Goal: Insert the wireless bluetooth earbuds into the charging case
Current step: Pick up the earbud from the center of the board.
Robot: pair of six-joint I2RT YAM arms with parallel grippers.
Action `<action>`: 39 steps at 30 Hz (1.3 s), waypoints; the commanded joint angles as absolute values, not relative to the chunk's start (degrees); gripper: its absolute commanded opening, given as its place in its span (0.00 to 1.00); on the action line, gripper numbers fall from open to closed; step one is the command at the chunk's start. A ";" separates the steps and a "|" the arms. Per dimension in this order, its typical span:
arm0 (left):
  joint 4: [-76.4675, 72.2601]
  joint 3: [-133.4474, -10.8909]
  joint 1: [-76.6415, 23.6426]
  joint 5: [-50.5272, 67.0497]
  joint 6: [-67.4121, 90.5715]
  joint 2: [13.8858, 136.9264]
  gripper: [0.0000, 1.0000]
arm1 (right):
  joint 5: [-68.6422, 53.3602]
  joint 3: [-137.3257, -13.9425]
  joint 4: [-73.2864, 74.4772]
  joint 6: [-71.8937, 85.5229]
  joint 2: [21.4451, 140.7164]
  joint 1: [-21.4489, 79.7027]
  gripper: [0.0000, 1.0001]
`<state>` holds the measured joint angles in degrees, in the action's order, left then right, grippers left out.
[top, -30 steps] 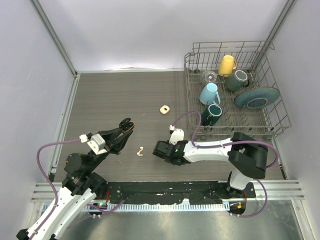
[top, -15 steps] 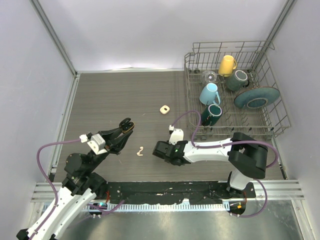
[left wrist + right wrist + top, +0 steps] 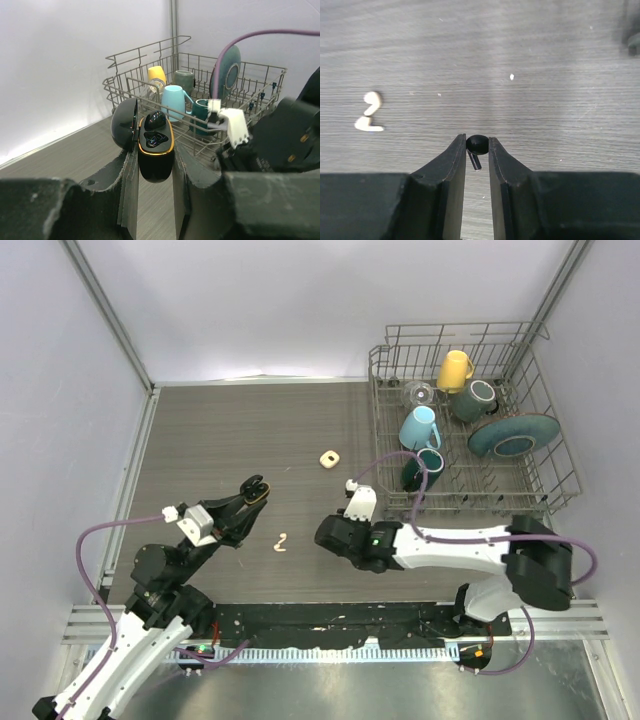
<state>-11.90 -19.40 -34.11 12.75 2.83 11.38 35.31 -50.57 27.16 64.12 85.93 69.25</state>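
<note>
My left gripper (image 3: 155, 165) is shut on an open black charging case (image 3: 155, 145) with a gold rim; its lid (image 3: 125, 123) hangs open to the left, and one black earbud (image 3: 155, 120) sits in it. The case also shows in the top view (image 3: 254, 489). My right gripper (image 3: 477, 144) is shut on a black earbud (image 3: 477, 146), stem pointing back between the fingers, held above the table. In the top view the right gripper (image 3: 328, 533) is right of two cream-white earbuds (image 3: 281, 542), which also show in the right wrist view (image 3: 369, 118).
A cream-white case (image 3: 329, 457) lies mid-table. A wire dish rack (image 3: 462, 420) at the back right holds mugs, a glass and a teal plate. A purple cable (image 3: 385, 465) loops over the right arm beside the rack.
The right arm has lifted, carrying the black earbud. The left arm has hardly moved.
</note>
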 commanded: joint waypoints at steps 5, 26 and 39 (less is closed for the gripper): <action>-13.71 -21.09 -34.28 11.34 3.78 12.83 0.00 | 50.34 -44.39 13.29 57.05 69.01 72.42 0.01; -21.97 -17.67 -34.28 14.68 7.38 18.19 0.00 | 51.18 -34.19 -64.46 3.19 63.27 84.46 0.01; -23.55 -17.14 -34.28 17.93 7.65 18.46 0.00 | 37.71 -40.43 -77.96 -2.99 74.53 84.73 0.01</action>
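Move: The open black charging case, held up in the left gripper, is about 13 cm to the right gripper's left, level with it front to back and some 25 cm higher. Below the right gripper by about 5 cm lie the white earbuds, 12 cm left and 2 cm ahead, and the white case, 19 cm ahead and 2 cm left. From the left gripper, the held black earbud is about 14 cm right, 1 cm ahead and 24 cm down. Raise the right gripper fast, about 28 cm, keeping its pinch on the black earbud; after the first half of the climb swing it left about 8 cm and slightly back towards the charging case, rolling and tilting the wrist until the down-pointing fingers aim forward-left and a little up. Keep hold of the case and ease the left gripper a couple of centimetres right and slightly down to meet it. ##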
